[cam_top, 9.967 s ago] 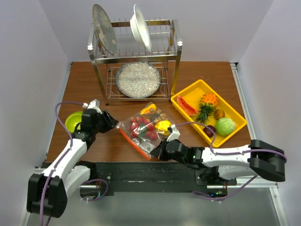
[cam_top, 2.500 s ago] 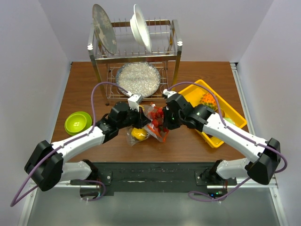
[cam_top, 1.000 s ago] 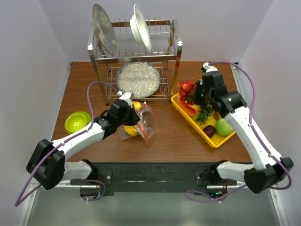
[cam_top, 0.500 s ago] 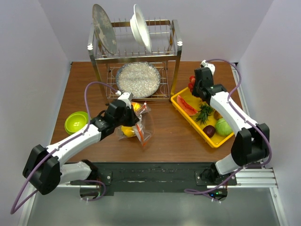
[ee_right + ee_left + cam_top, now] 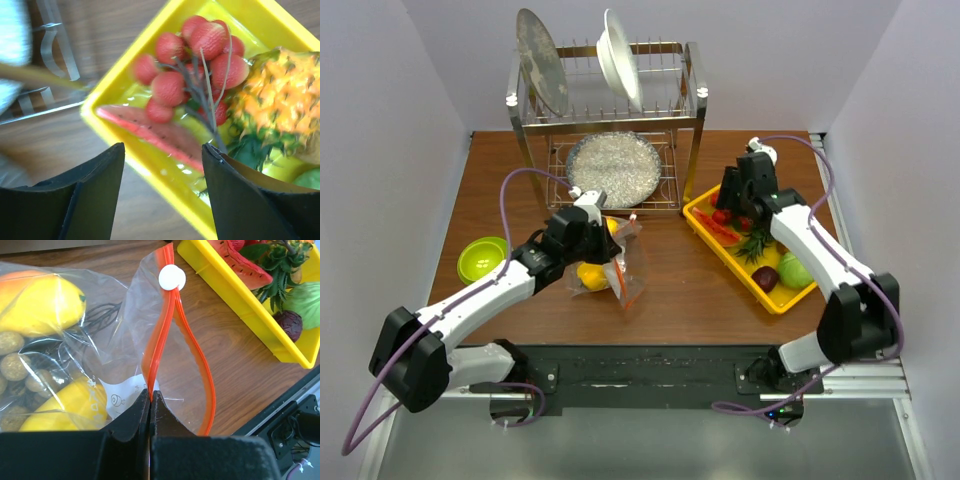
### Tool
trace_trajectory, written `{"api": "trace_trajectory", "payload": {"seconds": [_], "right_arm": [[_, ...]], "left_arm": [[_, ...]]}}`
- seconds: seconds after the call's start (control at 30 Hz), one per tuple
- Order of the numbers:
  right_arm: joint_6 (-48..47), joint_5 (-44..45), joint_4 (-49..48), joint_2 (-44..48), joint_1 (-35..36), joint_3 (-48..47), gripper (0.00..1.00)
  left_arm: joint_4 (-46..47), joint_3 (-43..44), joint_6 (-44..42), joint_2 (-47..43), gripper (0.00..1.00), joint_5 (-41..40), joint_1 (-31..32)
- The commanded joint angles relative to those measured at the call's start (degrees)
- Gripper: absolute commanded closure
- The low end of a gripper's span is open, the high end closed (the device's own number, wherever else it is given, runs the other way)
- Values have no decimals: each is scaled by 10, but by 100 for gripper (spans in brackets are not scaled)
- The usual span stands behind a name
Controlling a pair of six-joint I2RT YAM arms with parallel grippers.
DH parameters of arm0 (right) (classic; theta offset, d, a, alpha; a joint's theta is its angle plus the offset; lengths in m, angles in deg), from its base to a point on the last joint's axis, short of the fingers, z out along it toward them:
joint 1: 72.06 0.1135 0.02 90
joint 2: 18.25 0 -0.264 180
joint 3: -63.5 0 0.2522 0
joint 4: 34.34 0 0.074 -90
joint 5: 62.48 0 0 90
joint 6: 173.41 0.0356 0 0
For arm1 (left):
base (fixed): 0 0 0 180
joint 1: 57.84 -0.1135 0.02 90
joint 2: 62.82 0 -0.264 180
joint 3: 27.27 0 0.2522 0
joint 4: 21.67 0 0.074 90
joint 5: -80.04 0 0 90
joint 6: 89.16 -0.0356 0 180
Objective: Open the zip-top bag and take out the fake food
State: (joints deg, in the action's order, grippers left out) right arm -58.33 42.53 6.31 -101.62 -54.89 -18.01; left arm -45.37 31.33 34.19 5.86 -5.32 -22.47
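Note:
The zip-top bag (image 5: 620, 270) lies at the table's middle, mouth open, its orange-red zipper strip (image 5: 159, 347) forming a loop with a white slider (image 5: 171, 277). My left gripper (image 5: 150, 396) is shut on one side of that strip. Inside the bag are a yellow-orange mango (image 5: 40, 302), brown balls (image 5: 15, 365) and a yellow pepper (image 5: 75, 405). My right gripper (image 5: 162, 150) stands open above the yellow tray (image 5: 150, 167). A red cluster of fake food (image 5: 195, 55) lies in the tray, free of the fingers. From above, the right gripper (image 5: 728, 197) hovers at the tray's far-left corner.
The yellow tray (image 5: 732, 265) also holds a watermelon slice (image 5: 150, 132), a pineapple (image 5: 280, 100), a green cabbage (image 5: 798, 270) and a dark plum (image 5: 765, 278). A metal dish rack (image 5: 610, 120) stands at the back. A green bowl (image 5: 480, 258) sits at the left.
My right gripper moved up and over the tray, opened, and the red cluster it carried now lies in the tray. The left gripper moved across and up, and closed on the zipper strip.

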Motion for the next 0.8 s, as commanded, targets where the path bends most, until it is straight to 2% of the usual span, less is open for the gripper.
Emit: {"api": "trace_trajectory", "payload": {"seconds": [0.0,0.03,0.1,0.13,0.2,0.3,0.47,0.63,0.77], "right_arm": [[30,-71,9,113,33,45,38],[37,-81,4,128,65,67,44],[65,-102,-10,166,108,90,46],[80,-114,-35,174,152,116,50],[123,-134,-91,191,219,145,51],[166,-135,-153,171,268,179,54],[211,-169,-237,125,297,200,59],[216,-151,-229,96,319,183,62],[216,-125,-204,107,320,176,64]], "left_arm": [[26,31,-13,2,100,28,2],[26,31,-13,2,100,31,2],[27,36,-13,6,100,36,4],[27,40,-14,9,100,36,4],[28,43,-13,12,100,37,6],[31,46,-7,15,100,38,10],[33,53,1,21,100,28,20],[42,55,11,36,100,21,31],[44,58,19,36,100,12,38]]}}
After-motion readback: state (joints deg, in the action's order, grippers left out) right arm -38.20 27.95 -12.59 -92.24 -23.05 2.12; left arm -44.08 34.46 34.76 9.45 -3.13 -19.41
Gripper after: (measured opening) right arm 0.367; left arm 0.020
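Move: The zip-top bag's open mouth lies about 26 cm to the right gripper's left, 14 cm back and 5 cm lower. Of the food inside, the yellow pepper sits some 35 cm left and 17 cm back of that gripper, the mango about 31 cm left and 6 cm back, both 7 or 8 cm lower. The watermelon slice in the tray is 4 cm back, 3 cm left, 8 cm below. The mouth's middle is some 4 cm right of the left gripper, 2 cm lower, level fore-and-aft. Swing the empty right gripper off the tray, left about 22 cm and back 16 cm, rising about 4 cm at first and then dipping to the bag's mouth. Turn it some 30 degrees counter-clockwise, roll its left side up, and narrow the wide fingers to a bit over a third open, tips at the right-hand rim. Keep the left gripper pinched on the zip and ease it right to meet them. ##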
